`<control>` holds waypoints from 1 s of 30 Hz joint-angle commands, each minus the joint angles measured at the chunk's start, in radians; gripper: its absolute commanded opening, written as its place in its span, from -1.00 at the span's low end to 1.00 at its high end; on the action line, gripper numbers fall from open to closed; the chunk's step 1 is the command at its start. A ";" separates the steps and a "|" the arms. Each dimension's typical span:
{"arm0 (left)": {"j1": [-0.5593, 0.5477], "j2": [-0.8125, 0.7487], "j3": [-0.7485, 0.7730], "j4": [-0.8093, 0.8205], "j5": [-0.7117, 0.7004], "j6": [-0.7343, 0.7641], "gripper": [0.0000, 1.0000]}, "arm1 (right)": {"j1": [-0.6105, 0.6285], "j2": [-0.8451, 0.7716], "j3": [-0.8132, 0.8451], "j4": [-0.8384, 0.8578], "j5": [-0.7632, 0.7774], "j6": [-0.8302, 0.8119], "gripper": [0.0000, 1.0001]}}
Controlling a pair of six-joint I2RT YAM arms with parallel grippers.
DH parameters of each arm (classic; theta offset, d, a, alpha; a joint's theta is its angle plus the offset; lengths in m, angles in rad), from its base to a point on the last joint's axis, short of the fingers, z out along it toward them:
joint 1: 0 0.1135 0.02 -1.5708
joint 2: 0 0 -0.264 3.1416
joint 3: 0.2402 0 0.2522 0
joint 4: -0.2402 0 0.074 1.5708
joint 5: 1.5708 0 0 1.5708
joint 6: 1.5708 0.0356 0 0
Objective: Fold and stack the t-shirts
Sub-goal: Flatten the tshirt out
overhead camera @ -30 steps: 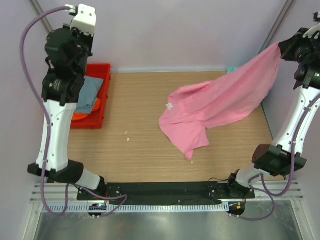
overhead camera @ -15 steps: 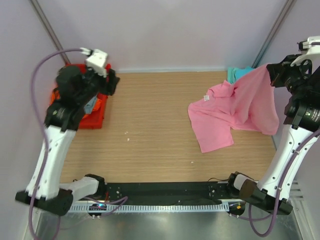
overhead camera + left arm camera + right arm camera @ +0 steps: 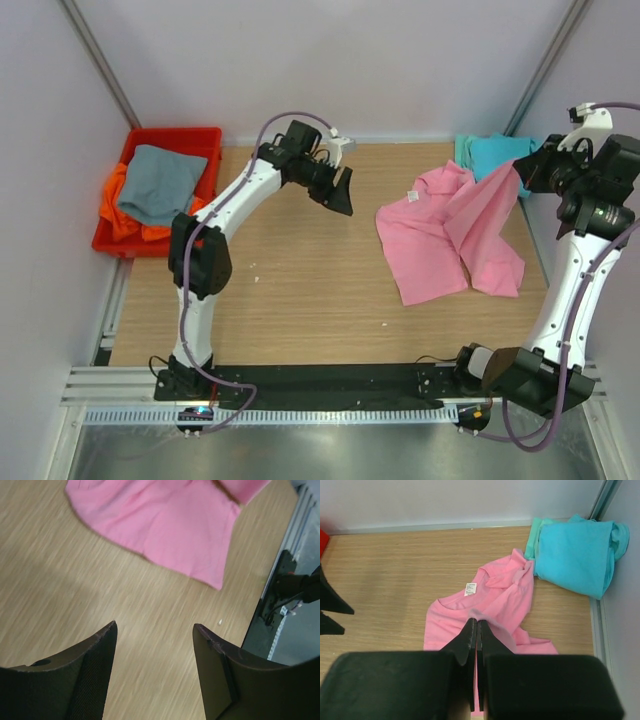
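The pink t-shirt point(image 3: 432, 243) lies crumpled on the right half of the table, its label point(image 3: 471, 588) facing up. One edge rises to my right gripper point(image 3: 520, 172), which is shut on that pink cloth point(image 3: 510, 595) and holds it above the table. My left gripper point(image 3: 338, 192) hovers open over bare wood at the table's middle, left of the shirt, with nothing between its fingers point(image 3: 100, 650). In the left wrist view the pink t-shirt point(image 3: 165, 520) lies beyond the fingertips. A folded teal t-shirt point(image 3: 495, 150) sits in the back right corner. The grey t-shirt point(image 3: 158, 183) rests on the orange one point(image 3: 114, 198).
The red bin point(image 3: 206, 136) stands at the back left and holds the grey and orange shirts. Purple walls close in the back and sides. A black mounting rail point(image 3: 330, 380) runs along the near edge. The teal t-shirt point(image 3: 577, 555) lies against the right wall.
My left arm swung from the bin out to the table's middle and its gripper opened. My right gripper came down and inward, and the pink shirt settled further right.
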 commanded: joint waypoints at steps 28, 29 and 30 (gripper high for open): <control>-0.059 0.679 0.583 0.098 0.143 -0.162 0.36 | -0.003 -0.293 -0.240 0.008 0.024 0.083 -0.98; -0.059 0.689 0.590 0.117 0.140 -0.173 0.36 | -0.003 -0.295 -0.241 -0.002 0.012 0.081 -0.98; -0.061 0.709 0.597 0.135 0.122 -0.188 0.36 | -0.003 -0.298 -0.240 -0.009 0.005 0.084 -0.97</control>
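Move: From the left gripper, the t-shirt's left edge lies about 11 cm to the right, 4 cm ahead and 17 cm below; its collar tag sits some 20 cm right and 9 cm ahead. The right gripper already holds a raised part of the shirt; the middle of the part lying on the table is roughly 8 cm to its left, 2 cm ahead and 36 cm below, and the blue towel some 9 cm right and 21 cm ahead. Bring the left gripper down and right towards the t-shirt's left edge, rightward first, then sinking about 13 cm in all and easing a little forward to stop low beside the edge, fingers kept open. Keep the right gripper shut on the raised cloth, lowering it and drawing it back about 5 cm with a slight shift left. ##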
